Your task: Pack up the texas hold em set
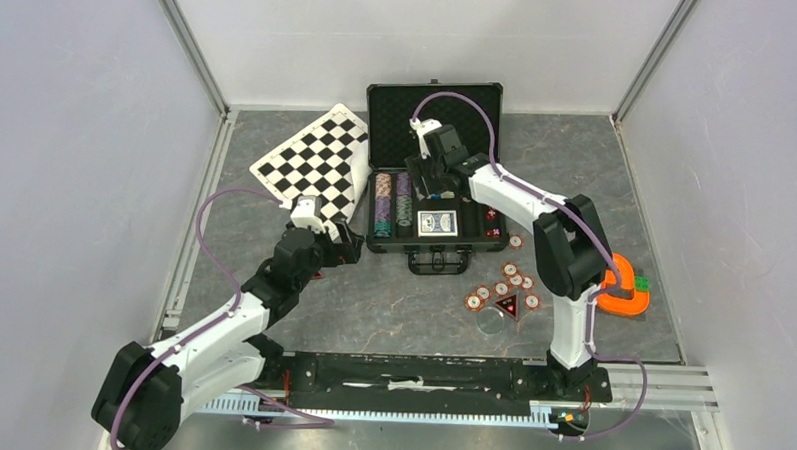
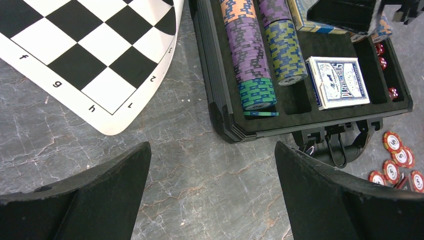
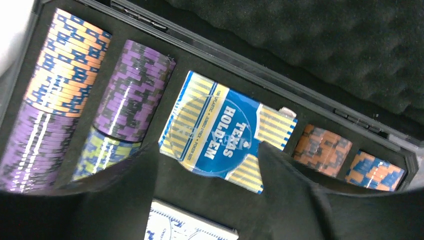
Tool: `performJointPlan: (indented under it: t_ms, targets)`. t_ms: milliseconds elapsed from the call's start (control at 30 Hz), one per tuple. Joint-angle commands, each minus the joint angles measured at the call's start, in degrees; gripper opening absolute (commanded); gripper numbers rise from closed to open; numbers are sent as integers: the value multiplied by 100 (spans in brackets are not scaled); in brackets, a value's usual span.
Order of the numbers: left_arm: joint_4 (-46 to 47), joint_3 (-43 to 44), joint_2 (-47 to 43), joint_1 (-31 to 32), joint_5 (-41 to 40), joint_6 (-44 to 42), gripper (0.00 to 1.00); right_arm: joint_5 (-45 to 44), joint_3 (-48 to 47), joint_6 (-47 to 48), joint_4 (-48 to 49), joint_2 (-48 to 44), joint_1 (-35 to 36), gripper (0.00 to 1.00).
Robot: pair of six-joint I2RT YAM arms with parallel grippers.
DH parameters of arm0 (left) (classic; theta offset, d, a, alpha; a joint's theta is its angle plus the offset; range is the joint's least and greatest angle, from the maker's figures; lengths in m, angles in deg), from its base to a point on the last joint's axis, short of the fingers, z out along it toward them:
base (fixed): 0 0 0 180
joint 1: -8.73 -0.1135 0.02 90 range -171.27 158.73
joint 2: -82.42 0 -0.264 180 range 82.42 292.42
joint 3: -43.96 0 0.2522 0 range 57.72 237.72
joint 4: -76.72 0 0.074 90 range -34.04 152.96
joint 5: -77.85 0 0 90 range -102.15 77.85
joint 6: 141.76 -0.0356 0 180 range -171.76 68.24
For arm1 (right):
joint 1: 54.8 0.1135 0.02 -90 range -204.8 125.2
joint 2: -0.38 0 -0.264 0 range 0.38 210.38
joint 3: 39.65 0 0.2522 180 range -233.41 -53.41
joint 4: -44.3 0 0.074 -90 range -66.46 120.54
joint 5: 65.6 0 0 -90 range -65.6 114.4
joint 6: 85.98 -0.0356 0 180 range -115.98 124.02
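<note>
The texas hold em set's black case [image 1: 373,199] lies open mid-table, its foam lid [image 1: 433,111] raised. Rows of striped chips [image 2: 250,55], a white and blue card deck [image 2: 337,82] and red dice [image 2: 392,92] sit in its tray. My right gripper [image 3: 206,150] hovers open inside the tray. Just past its fingertips, a clear round disc [image 3: 200,130] lies flat on a blue and yellow Texas Hold'em deck [image 3: 275,125]. My left gripper [image 2: 212,147] stands wide open and empty over bare table near the case's front left corner [image 2: 220,110]. Loose red chips [image 1: 507,284] lie in front of the case.
A black-and-white checkered board [image 1: 317,157] lies left of the case, its edge against the case side. An orange tape-like object [image 1: 622,288] sits at the right. A dark triangular piece [image 1: 507,307] and a clear disc [image 1: 489,323] lie among the loose chips. The case handle [image 2: 335,145] juts forward.
</note>
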Motion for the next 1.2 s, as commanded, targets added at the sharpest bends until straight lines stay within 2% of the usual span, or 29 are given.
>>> performJointPlan:
  t_ms: [0, 100, 233, 367, 500, 567, 600, 733, 867, 933, 1067, 1167]
  targets:
    - [232, 5, -63, 8, 11, -188, 100, 56, -329, -11, 242, 132, -45, 85]
    - [232, -4, -103, 4, 11, -180, 100, 54, -249, -23, 163, -59, -45, 97]
    - [227, -17, -154, 10, 37, -195, 100, 173, 180, -19, 73, -824, -37, 98]
    - [181, -22, -213, 5, 29, -184, 100, 168, 1495, 3, -71, -2027, 70, 98]
    - [-55, 44, -210, 5, -150, -105, 100, 158, 3129, -338, -267, -3442, 150, 92]
    - [-424, 146, -210, -4, -461, 37, 100, 65, 3891, -590, -373, -4194, 227, 92]
    - [-585, 170, -225, -5, -615, 104, 100, 18, 4231, -745, -425, -4521, 278, 96]
    - [-757, 159, -367, -5, -1037, 210, 100, -116, 4911, -1263, -1133, -5509, 596, 98]
    - [-757, 213, -411, -2, -1142, 223, 100, -249, 5394, -1728, -1580, -5988, 934, 98]
    - [-939, 259, -386, -4, -1443, 437, 100, -244, 5661, -2015, -1671, -6191, 965, 98]
    - [-1967, 578, -313, -5, -2245, 934, 100, -208, 6122, -3013, -1727, -6610, 994, 98]
    - [-2571, 786, -306, -2, -2657, 1253, 100, -222, 6578, -3888, -1428, -6968, 1299, 98]
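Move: The right hand, a clear disc still between its fingers, is some 2 cm above the Texas Hold'em pack. The next clear disc lies about 31 cm back, 13 cm right and 7 cm lower; the chip stack is 27 back, 10 right, the right triangle 27 back, 17 right. For the left hand, its red triangle is 4 cm back, 10 left and 8 below; the chessboard's near corner is 7 ahead, 7 left, the case 10 ahead, 16 right. The right hand dips about a centimetre, opens wide to let go of the clear disc on the Texas Hold'em pack, then arcs up and back some 30 cm, veering 14 cm right and sinking with fingertips tipping down to the second disc. The open left hand, after a pause, swings 6 cm left towards its triangle, turning about 15 degrees counter-clockwise. ##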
